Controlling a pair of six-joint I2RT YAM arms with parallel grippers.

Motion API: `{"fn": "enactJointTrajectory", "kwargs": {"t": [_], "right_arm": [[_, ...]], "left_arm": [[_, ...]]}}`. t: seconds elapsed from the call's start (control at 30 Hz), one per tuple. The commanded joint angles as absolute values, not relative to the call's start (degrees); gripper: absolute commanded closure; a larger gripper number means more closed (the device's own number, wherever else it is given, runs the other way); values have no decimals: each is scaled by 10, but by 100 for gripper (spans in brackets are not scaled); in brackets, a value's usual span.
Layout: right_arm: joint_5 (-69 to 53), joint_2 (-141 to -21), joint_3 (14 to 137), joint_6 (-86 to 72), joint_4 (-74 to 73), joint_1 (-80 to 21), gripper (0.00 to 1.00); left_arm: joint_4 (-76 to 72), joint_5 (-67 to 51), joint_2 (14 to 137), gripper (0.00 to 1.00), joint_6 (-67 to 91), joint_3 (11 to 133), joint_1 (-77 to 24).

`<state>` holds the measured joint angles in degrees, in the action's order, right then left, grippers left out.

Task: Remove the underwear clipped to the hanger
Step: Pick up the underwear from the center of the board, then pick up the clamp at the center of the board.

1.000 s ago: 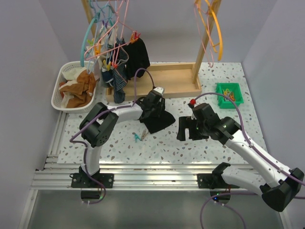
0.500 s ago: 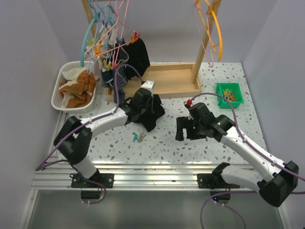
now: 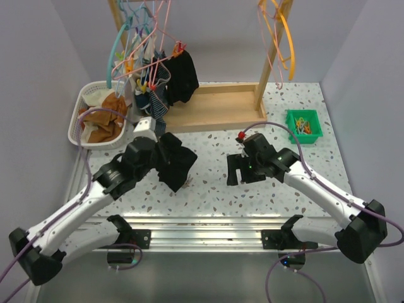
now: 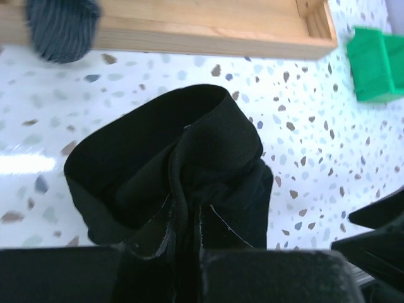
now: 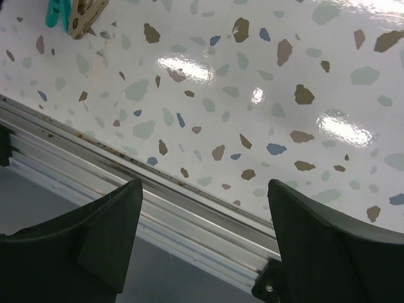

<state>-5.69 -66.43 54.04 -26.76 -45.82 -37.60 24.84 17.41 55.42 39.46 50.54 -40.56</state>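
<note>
A limp black underwear [image 3: 178, 163] hangs bunched over the speckled table at centre left. My left gripper [image 3: 161, 159] is shut on it. In the left wrist view the same underwear [image 4: 189, 145] is folded up between the fingers of the left gripper [image 4: 186, 233]. Another black underwear [image 3: 184, 74] stays clipped to a pink hanger [image 3: 158, 60] on the rack at the back. My right gripper [image 3: 243, 169] stands open over the table at centre right. In its own view the right gripper [image 5: 202, 233] holds nothing and looks down at the table's front edge.
A white basket [image 3: 81, 101] of orange-brown cloth stands at the back left. Dark blue striped garments [image 3: 158, 101] hang over the wooden rack base [image 3: 221, 107]. A green bin [image 3: 303, 123] sits at the right. A clothespin [image 5: 76, 12] lies on the table. An aluminium rail [image 5: 158, 208] runs along the front.
My left gripper has shut on the black underwear and carried it left and toward the front. The right gripper has drifted a little left and stayed open.
</note>
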Motion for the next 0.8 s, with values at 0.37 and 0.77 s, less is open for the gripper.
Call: {"fn": "enactJointTrajectory", "kwargs": {"t": [0.37,0.77], "right_arm": [[-40,-909,692,-301,-353,-460,14],[76,-1143,900,-484,-445,-512,13]], "left_arm": [[556,392,371,100,584,567,-403],[592,387,334,100,620,590,-403]]}}
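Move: The basket, where the black underwear held by the left hand is to go, lies about 23 cm ahead of that hand, 27 cm to its left and 16 cm below; the two clothespins on the table are nearly beneath it, 3 cm right and 21 cm down. From the open right hand those clothespins are some 19 cm left, 8 cm ahead and 12 cm below, with the hanging underwear roughly over them, 17 cm left, 9 cm ahead and 2 cm above the hand. The black underwear, already off the table and still pinched in the left fingers, is carried left about 12 cm and back some 7, rising slightly while the wrist turns about 25 degrees counter-clockwise. The clothespins draw the right hand in: it goes left some 17 cm, then also forward, sinking about 6 cm with fingers kept wide, and ends just above them without touching. ##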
